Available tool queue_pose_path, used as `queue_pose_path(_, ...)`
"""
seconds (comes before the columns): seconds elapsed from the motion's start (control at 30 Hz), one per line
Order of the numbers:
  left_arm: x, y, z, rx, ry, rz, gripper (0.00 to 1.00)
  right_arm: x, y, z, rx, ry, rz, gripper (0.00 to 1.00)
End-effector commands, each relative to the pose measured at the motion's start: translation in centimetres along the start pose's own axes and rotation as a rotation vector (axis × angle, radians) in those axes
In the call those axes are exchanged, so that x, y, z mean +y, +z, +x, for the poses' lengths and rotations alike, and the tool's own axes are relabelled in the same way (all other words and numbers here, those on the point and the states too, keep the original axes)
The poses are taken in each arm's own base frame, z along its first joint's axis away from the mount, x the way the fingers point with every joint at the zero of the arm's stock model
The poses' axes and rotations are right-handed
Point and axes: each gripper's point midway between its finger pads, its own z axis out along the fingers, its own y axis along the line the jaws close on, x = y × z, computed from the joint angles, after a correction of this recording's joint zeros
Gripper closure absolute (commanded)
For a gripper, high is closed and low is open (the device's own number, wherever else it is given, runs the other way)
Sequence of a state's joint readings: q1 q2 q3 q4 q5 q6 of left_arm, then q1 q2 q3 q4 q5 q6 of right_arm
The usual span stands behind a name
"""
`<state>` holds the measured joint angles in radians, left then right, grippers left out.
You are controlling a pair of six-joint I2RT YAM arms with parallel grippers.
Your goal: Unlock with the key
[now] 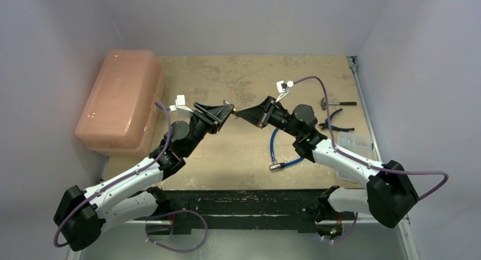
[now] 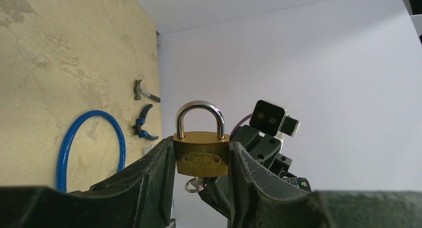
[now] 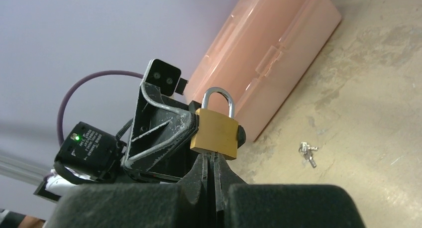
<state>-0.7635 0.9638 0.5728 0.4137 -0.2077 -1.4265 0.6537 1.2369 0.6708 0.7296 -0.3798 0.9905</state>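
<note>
A brass padlock (image 2: 201,157) with a steel shackle (image 2: 200,108) is held above the table, shackle seated in the body. My left gripper (image 2: 201,161) is shut on the padlock's sides. My right gripper (image 3: 213,161) comes from the opposite side with its tips against the padlock's (image 3: 216,131) underside. It is shut on the key, a thin blade edge between the fingers. The key's ring (image 2: 194,184) hangs below the padlock's body. In the top view both grippers meet tip to tip at the padlock (image 1: 230,108) over the middle of the table.
A pink plastic box (image 1: 122,98) stands at the far left. A blue cable (image 1: 279,152), blue-handled pliers (image 1: 336,122) and a small hammer (image 1: 334,104) lie at the right. A spare bunch of keys (image 3: 308,152) lies on the table (image 1: 238,78) near the box.
</note>
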Motion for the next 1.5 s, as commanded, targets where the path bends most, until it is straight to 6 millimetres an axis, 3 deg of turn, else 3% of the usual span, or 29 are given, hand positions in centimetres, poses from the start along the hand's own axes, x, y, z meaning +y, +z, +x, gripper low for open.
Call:
queue_pose_path(0.0, -7.3, -3.6, 3.6, 0.183, -0.033, 0.31, 1.0, -1.7, 0.8, 1.3, 0.077, 0.11, 0.101, 1.0)
queue_pose_path(0.33, -8.8, -4.7, 2.6, 0.137, -0.037, 0.395, 1.0, -2.4, 1.0, 2.3, 0.094, 0.27, 0.114, 1.0)
queue_pose_path(0.5, -7.6, -4.2, 2.7, 0.136, -0.03, 0.335, 1.0, -1.2, 1.0, 1.7, 0.092, 0.207, 0.071, 1.0)
queue_pose_path(0.57, -6.1, -3.6, 2.9, 0.135, -0.023, 0.256, 1.0, -0.5, 0.9, 1.4, 0.096, 0.147, 0.046, 1.0)
queue_pose_path(0.73, -3.0, -2.9, 2.0, 0.083, -0.017, 0.083, 1.0, 0.2, 0.2, 0.9, 0.133, -0.064, 0.061, 0.75)
queue_pose_path(0.97, -1.0, -2.5, 1.2, 0.032, -0.044, -0.025, 1.0, 2.5, -2.6, 0.0, 0.196, -0.377, 0.047, 0.43)
queue_pose_path(1.13, -0.9, -2.1, 1.4, 0.034, -0.076, -0.019, 1.0, 2.4, -3.6, 0.0, 0.248, -0.496, 0.068, 0.34)
queue_pose_path(1.3, -0.9, -1.8, 1.7, 0.043, -0.094, -0.026, 1.0, 2.7, -3.7, 0.5, 0.269, -0.533, 0.052, 0.32)
queue_pose_path(1.47, -0.5, -1.6, 1.7, 0.034, -0.133, -0.047, 1.0, 1.5, -3.1, 0.5, 0.233, -0.575, 0.128, 0.26)
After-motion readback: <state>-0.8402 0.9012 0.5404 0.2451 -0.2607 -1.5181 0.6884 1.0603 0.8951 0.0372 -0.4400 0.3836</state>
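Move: The padlock sits in the left fingers, its body some 3 cm to the left of the right hand, 2 cm ahead and 1 cm above; the right fingers are shut on the key in its underside. The key lies about 3 cm to the left hand's right and 2 cm back. On the table, roughly 27 cm below the right hand and about level with it fore and aft, the spare keys lie some 19 cm left and the blue cable lock's loop about 22 cm right. Still pinching the key, the right hand twists it roughly 10 degrees more, clockwise looking along its fingers into the padlock, easing about a centimetre left and down; then it opens wide, lets go of the key and backs off some 3 cm to the right and 2–3 cm back, first rising and then sinking again as it rolls back the other way and its fingertips dip. The left hand keeps its grip on the padlock throughout, drifting slightly left at first and then carrying the padlock down and back, some 4 cm in all, its fingers tipping a little downward towards the end. ##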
